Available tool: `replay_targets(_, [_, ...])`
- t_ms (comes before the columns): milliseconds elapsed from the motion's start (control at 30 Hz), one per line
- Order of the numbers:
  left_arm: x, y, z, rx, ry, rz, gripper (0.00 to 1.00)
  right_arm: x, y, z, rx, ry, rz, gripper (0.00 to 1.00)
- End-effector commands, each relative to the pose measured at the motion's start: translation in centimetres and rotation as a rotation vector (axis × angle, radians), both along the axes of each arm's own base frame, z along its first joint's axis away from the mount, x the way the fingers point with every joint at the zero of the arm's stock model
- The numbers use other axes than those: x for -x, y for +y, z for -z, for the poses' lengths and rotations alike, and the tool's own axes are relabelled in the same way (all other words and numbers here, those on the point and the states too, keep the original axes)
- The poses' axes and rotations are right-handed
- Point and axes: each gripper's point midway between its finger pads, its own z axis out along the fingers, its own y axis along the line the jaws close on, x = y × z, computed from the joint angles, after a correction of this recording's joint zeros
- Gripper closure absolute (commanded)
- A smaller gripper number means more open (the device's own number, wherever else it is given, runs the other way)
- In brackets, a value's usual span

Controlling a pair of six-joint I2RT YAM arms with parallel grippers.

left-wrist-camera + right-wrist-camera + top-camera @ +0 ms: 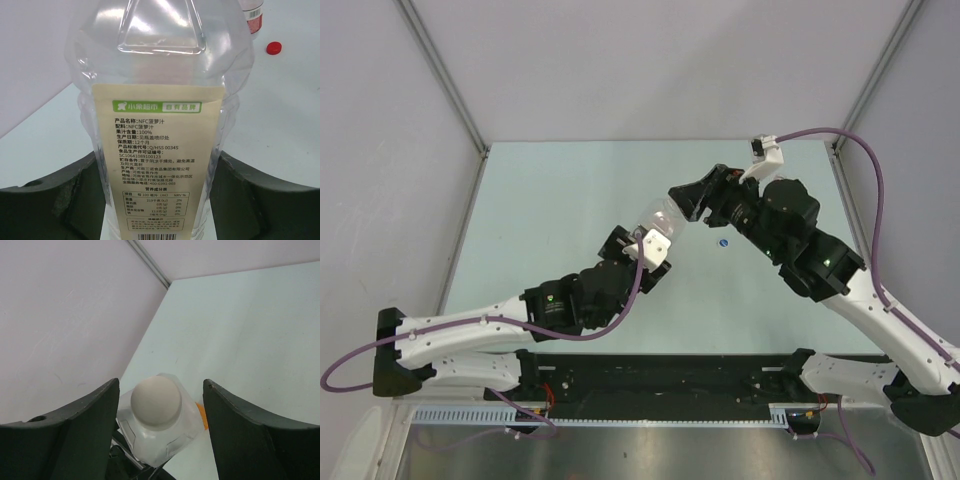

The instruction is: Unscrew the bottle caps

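My left gripper (638, 247) is shut on the large clear bottle (663, 216) and holds it tilted above the table. In the left wrist view its cream and green label (157, 150) fills the space between my fingers (50, 200). My right gripper (684, 200) is open at the bottle's top. In the right wrist view the white cap (155, 401) sits on the bottle (165, 440) between my spread fingers (85, 425), touching neither. A loose blue cap (722, 243) lies on the table. A loose red cap (273, 48) lies beyond the bottle.
A red-labelled bottle (252, 15) stands at the top right edge of the left wrist view, near the red cap. The pale green table (550, 190) has walls at the back and on both sides. The two arms meet near the table's middle.
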Motion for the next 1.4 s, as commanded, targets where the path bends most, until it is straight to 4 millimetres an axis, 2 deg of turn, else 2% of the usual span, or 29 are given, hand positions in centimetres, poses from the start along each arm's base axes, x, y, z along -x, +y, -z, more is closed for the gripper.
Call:
replay_targets(0, [-0.1, -0.2, -2.6, 0.064, -0.035, -0.015, 1.00, 0.0, 0.7, -0.2, -0.001, -0.013, -0.024, 0.30])
replay_targets(300, [-0.1, 0.0, -2.7, 0.064, -0.038, -0.019, 1.00, -0.1, 1.1, 0.7, 0.026, 0.005, -0.034, 0.39])
replay_targets(600, [0.0, -0.2, -3.0, 0.077, -0.035, -0.007, 1.00, 0.5, 0.6, 0.8, 0.049, 0.000, -0.043, 0.76])
replay_targets(733, [0.8, -0.7, -3.8, 0.120, -0.024, 0.061, 1.00, 1.4, 0.8, 0.6, 0.068, -0.025, -0.098, 1.00])
replay_targets(800, [1.6, -1.2, -4.4, 0.145, -0.017, 0.126, 1.00, 2.6, 1.7, 0.3, 0.076, -0.054, -0.191, 1.00])
replay_targets(933, [5.1, -2.4, -7.0, 0.248, 0.012, 0.376, 1.00, 5.8, 2.5, -1.5, 0.083, -0.177, -0.380, 1.00])
replay_targets(967, [7.0, -3.3, -7.4, 0.260, 0.037, 0.506, 1.00, 6.6, 2.2, -2.3, 0.084, -0.230, -0.408, 1.00])
replay_targets(1033, [9.6, -3.9, -8.3, 0.291, 0.079, 0.664, 1.00, 8.8, 2.4, -3.2, 0.084, -0.302, -0.520, 1.00])
replay_targets(1067, [11.8, -4.0, -9.3, 0.315, 0.102, 0.799, 1.00, 9.8, 2.1, -3.9, 0.087, -0.358, -0.553, 1.00])
replay_targets(1133, [13.2, -3.8, -10.1, 0.349, 0.142, 0.891, 1.00, 12.6, 2.0, -4.5, 0.077, -0.427, -0.683, 1.00])
replay_targets(1167, [15.5, -3.8, -10.8, 0.360, 0.163, 1.027, 1.00, 13.5, 1.9, -5.1, 0.068, -0.479, -0.725, 1.00])
replay_targets(1200, [16.2, -3.6, -11.3, 0.367, 0.169, 1.075, 1.00, 15.3, 1.7, -5.4, 0.052, -0.516, -0.802, 1.00])
replay_targets(1267, [17.2, -3.3, -11.9, 0.395, 0.212, 1.156, 1.00, 16.8, 1.5, -6.0, 0.035, -0.565, -0.869, 1.00])
replay_targets(1300, [18.9, -2.9, -12.0, 0.390, 0.239, 1.263, 1.00, 18.0, 1.3, -6.1, 0.029, -0.591, -0.932, 1.00])
replay_targets(1367, [19.4, -2.5, -12.3, 0.402, 0.273, 1.329, 1.00, 19.2, 1.1, -6.2, 0.020, -0.624, -0.999, 1.00])
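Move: The white cap of the big juice bottle sits loosely between the right hand's open fingers, roughly 1 cm to their left, about level fore-and-aft and 1 cm below; from the left hand, which already holds the bottle body, the cap is some 2 cm ahead, 7 cm right and 11 cm up. The bottle's middle lies about 2 cm back, 7 cm left and 10 cm below the right hand. On the table, the loose blue cap is about 14 cm ahead, 17 cm right and 46 cm below it. Easing down and left a centimetre or so, the right hand shuts its fingers on the white cap and pinches it while the left keeps its grip on the body. Then both draw back together towards the base, some 12–14 cm, rising about 8 cm, the left wrist swinging roughly 50 degrees clockwise and the right nearly 40 counter-clockwise, in the unscrewing sense. ##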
